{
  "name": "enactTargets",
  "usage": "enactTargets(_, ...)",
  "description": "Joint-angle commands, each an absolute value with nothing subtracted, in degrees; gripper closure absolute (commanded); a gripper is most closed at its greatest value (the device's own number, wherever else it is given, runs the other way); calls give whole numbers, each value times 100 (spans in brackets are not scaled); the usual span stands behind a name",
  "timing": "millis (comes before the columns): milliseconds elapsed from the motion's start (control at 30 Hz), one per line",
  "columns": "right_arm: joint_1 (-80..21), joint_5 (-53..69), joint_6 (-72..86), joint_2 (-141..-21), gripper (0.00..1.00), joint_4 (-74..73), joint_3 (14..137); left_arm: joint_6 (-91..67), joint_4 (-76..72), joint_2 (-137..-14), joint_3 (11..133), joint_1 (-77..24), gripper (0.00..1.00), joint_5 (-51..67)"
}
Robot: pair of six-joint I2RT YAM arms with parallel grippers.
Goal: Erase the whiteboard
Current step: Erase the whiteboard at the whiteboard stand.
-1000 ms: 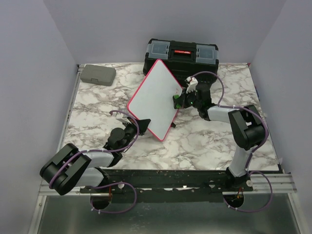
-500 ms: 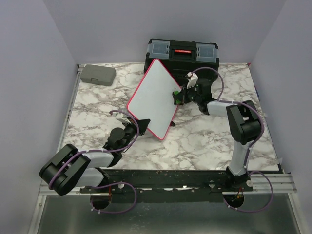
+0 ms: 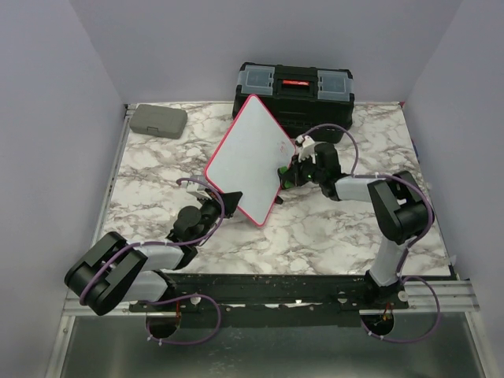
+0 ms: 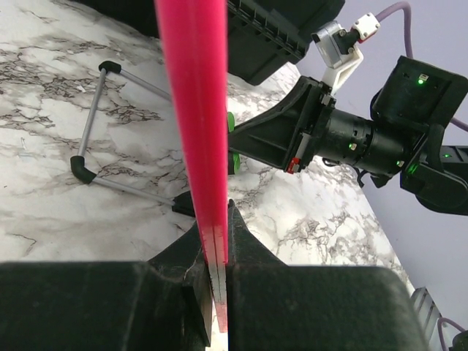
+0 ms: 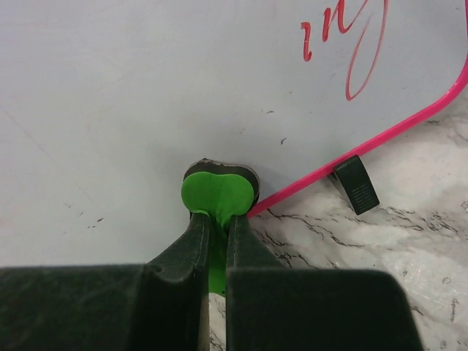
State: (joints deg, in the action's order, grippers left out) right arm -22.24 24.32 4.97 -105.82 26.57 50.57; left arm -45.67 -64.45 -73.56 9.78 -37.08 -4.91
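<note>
The whiteboard (image 3: 248, 153), white with a red-pink frame, stands tilted on its lower right edge at the table's middle. My left gripper (image 3: 227, 201) is shut on its lower frame edge (image 4: 196, 110); in the left wrist view the gripper (image 4: 217, 223) pinches the pink rim edge-on. My right gripper (image 3: 287, 171) is shut on a green eraser (image 5: 219, 191) with a dark pad, pressed against the board's face (image 5: 146, 88) close to its lower right rim. Red handwriting (image 5: 351, 36) shows at the top right of the right wrist view.
A black toolbox (image 3: 293, 87) stands right behind the board at the table's back edge. A small grey case (image 3: 157, 120) lies at the back left. The board's wire stand legs (image 4: 95, 146) and a black foot (image 5: 356, 184) rest on the marble table (image 3: 331, 228).
My right gripper slid the eraser up the board's right side, then back down toward the lower right rim. The left gripper kept its hold and has not moved.
</note>
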Motion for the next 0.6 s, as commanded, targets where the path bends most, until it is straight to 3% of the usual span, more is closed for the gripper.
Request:
enactTargets(0, -2554, 2573, 743, -10766, 99, 2509, 5525, -5010, -7011, -7406, 1283, -3841, 100, 568)
enactTargets(267, -2178, 2352, 1107, -11320, 99, 2472, 6685, -4975, -6925, -7330, 1248, -3841, 100, 598)
enactTargets(567, -2077, 2182, 1040, -11727, 99, 1978, 6683, -5002, -7040, -7401, 1247, -3841, 100, 642)
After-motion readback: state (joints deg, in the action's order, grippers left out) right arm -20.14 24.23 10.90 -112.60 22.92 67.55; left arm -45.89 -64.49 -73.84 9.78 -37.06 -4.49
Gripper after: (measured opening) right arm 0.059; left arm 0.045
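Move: The red "ing" still left on the whiteboard lies about 10 cm ahead of the right hand, 1 cm to its left and 6 cm higher. The stand's bracket sticks out some 5 cm ahead of that hand, 1 cm to its right and 6 cm below. The toolbox is centred about 22 cm straight ahead. From the left hand, the "ing" is roughly 17 cm ahead, 15 cm to the right and about level. Forward and up the slope of the whiteboard, the right hand slides the eraser it still pinches from beside the board's right edge towards the red "ing", some 9 cm in all, starting slowly, then quick, and easing off at the end. The eraser's pad stays on the face. The left hand stays put, keeping its pinch on the board's left edge. ##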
